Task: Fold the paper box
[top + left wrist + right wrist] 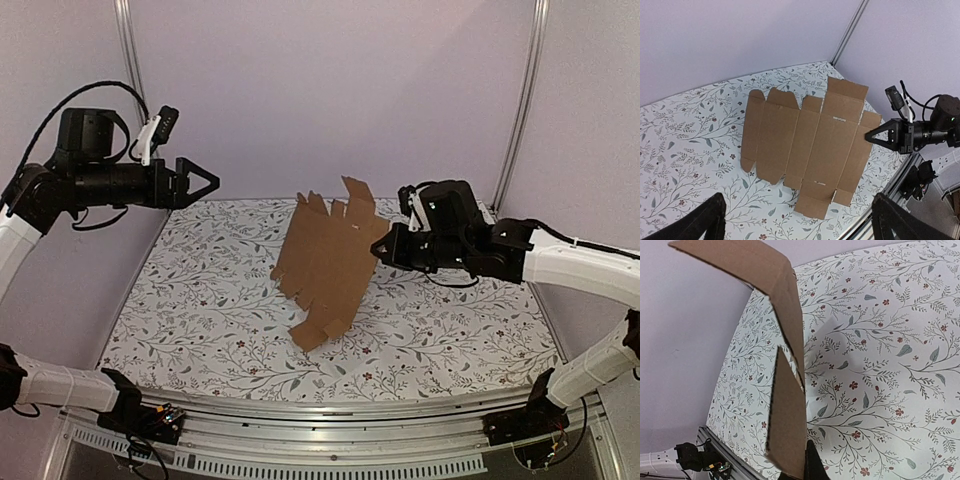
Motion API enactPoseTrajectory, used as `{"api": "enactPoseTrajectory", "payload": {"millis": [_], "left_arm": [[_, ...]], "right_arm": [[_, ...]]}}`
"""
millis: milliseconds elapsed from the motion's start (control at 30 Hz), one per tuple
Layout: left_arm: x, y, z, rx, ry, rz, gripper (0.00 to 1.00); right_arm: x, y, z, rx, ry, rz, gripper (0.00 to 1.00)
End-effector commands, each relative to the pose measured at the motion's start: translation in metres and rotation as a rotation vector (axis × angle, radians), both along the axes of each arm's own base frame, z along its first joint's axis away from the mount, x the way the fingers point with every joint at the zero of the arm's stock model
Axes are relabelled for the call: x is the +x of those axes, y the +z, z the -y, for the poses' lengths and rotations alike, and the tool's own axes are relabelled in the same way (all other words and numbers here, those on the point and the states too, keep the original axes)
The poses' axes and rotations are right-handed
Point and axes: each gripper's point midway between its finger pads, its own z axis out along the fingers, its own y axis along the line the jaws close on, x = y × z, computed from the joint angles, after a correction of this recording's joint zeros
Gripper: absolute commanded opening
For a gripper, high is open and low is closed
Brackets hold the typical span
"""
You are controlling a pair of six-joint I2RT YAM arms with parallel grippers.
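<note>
The paper box (pixel 330 265) is a flat brown die-cut sheet with flaps and tabs. It is lifted off the table and tilted, with its lower flaps near the cloth. My right gripper (pixel 383 250) is shut on the sheet's right edge. The left wrist view looks onto the whole sheet (pixel 805 140), with the right gripper (pixel 870 137) pinching its side. In the right wrist view the paper box (pixel 787 430) shows edge-on, rising from the right gripper (pixel 807 471). My left gripper (pixel 205 182) hangs open and high at the upper left, well away from the sheet, its dark fingers (pixel 705 220) far apart.
A floral cloth covers the table (pixel 200 300). Pale walls with metal posts (pixel 525 90) close in the back and sides. A metal rail (pixel 330 440) with the arm bases runs along the near edge.
</note>
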Motion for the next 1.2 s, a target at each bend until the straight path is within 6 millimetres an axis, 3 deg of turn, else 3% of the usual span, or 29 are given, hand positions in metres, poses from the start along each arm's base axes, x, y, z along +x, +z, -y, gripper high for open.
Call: {"api": "enactPoseTrajectory", "payload": {"millis": [0, 233, 467, 900, 1167], "left_arm": [[-0.005, 0.009, 0.008, 0.025, -0.080, -0.002, 1.00], [0.002, 0.015, 0.017, 0.065, -0.138, 0.023, 1.00], [0.022, 0.008, 0.039, 0.076, -0.188, -0.006, 1.00], [0.056, -0.031, 0.095, 0.173, -0.313, 0.012, 0.99], [0.077, -0.056, 0.126, 0.231, -0.355, 0.057, 0.97]], "right_arm": [[-0.022, 0.013, 0.013, -0.217, 0.305, -0.010, 0.00], [-0.033, 0.041, 0.023, -0.347, 0.595, -0.035, 0.00], [-0.027, 0.045, 0.022, -0.463, 0.798, -0.042, 0.00], [0.023, 0.010, 0.021, -0.566, 0.832, -0.166, 0.00], [0.029, -0.007, 0.013, -0.558, 0.870, -0.207, 0.00]]}}
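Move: The paper box, still a flat sheet, hangs from the right fingers by its right-hand panel; its middle lies about 5 cm ahead, 8 cm left and 8 cm below that hand. Its upper end flap is some 6 cm ahead, 4 cm left and 6 cm above; the lower one roughly 4 cm back, 10 cm left and 15 cm below. From the open left hand, the sheet's middle is about 6 cm ahead, 18 cm right and 24 cm below. The sheet is swung counter-clockwise by some 45 degrees in the closed right fingers, which keep their pinch as that hand rolls its left side down, lifts about 6 cm, sinks back and then reaches forward. After a slight rise the left hand, still wide open, sweeps about 11 cm right, also forward and down, towards the sheet's upper end flap, turning clockwise. ##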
